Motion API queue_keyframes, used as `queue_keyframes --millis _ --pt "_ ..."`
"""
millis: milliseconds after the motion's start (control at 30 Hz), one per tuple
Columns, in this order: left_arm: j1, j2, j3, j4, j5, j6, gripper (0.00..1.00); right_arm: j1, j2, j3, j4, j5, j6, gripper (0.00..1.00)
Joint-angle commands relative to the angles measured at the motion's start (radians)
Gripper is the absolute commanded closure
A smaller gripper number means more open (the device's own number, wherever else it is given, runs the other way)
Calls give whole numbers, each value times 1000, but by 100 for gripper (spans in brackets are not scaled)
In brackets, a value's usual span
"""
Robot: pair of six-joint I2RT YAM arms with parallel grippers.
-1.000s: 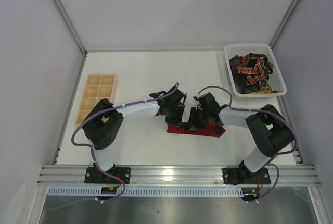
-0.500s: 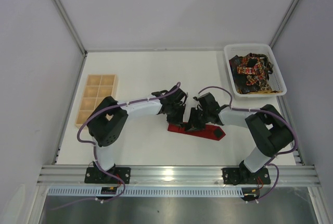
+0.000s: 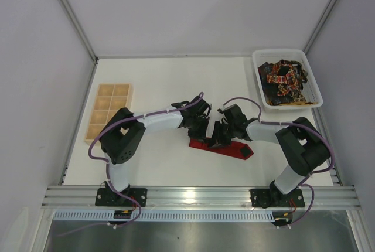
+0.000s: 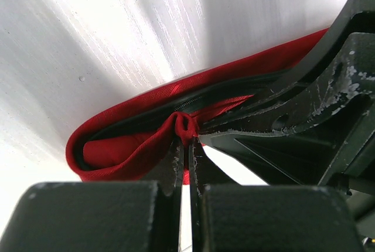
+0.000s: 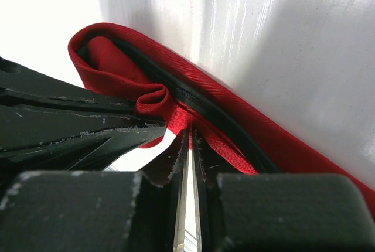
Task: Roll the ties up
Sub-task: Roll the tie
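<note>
A plain red tie (image 3: 234, 148) lies partly folded at the middle of the table, its pointed end toward the right. My left gripper (image 3: 202, 131) and right gripper (image 3: 220, 137) meet nose to nose over its left part. In the left wrist view the left gripper (image 4: 187, 146) is shut on a pinched fold of the red tie (image 4: 117, 152), with the other gripper's fingers (image 4: 293, 111) just to the right. In the right wrist view the right gripper (image 5: 188, 138) is shut on the red tie (image 5: 234, 111) beside a small curl of fabric. Dark patterned ties (image 3: 284, 81) lie heaped at the back right.
The patterned ties sit in a white bin (image 3: 314, 82) at the back right corner. A wooden tray with several compartments (image 3: 109, 109) lies at the left side of the table. Grey walls enclose the table on three sides.
The tie's pointed right end has swung slightly toward the near edge. The left arm's elbow has shifted a little to the right. Both grippers stay pinched on the fabric.
</note>
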Motion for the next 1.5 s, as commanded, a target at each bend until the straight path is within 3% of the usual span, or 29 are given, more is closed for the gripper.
queue_keyframes --millis 0,333,1000,1467 --pt "6 13 29 9 1 19 99 -1 -18 8 -8 2 15 90" --pt "6 14 25 12 0 24 97 -27 -100 81 -83 42 24 90" --pt "6 5 2 41 5 25 71 -80 -45 101 -51 -17 44 86" --pt "6 7 -6 61 20 30 69 -136 -8 111 -22 -142 38 86"
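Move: My left hand already pinches the small upright fold of the tie, its middle barely 1 cm below my left fingertips. The rolled left end lies about 4 cm to the left of that hand, level with it, and the tie's dark-patched tail end some 16 cm right and 4 cm back, both low on the table. From my right hand, whose nearly shut tips are at the tie, the fold lies about 3 cm left and 1 cm ahead; the tail end is about 12 cm right and 3 cm back. I lift my right fingers off the tie and carry them about 3 cm forward and as much up, drifting a little right, to just over the tie's far side; they stay nearly shut while the wrist turns slightly clockwise. Meanwhile I hold my left hand almost still and open its fingers by roughly a third, letting go of the fold. ##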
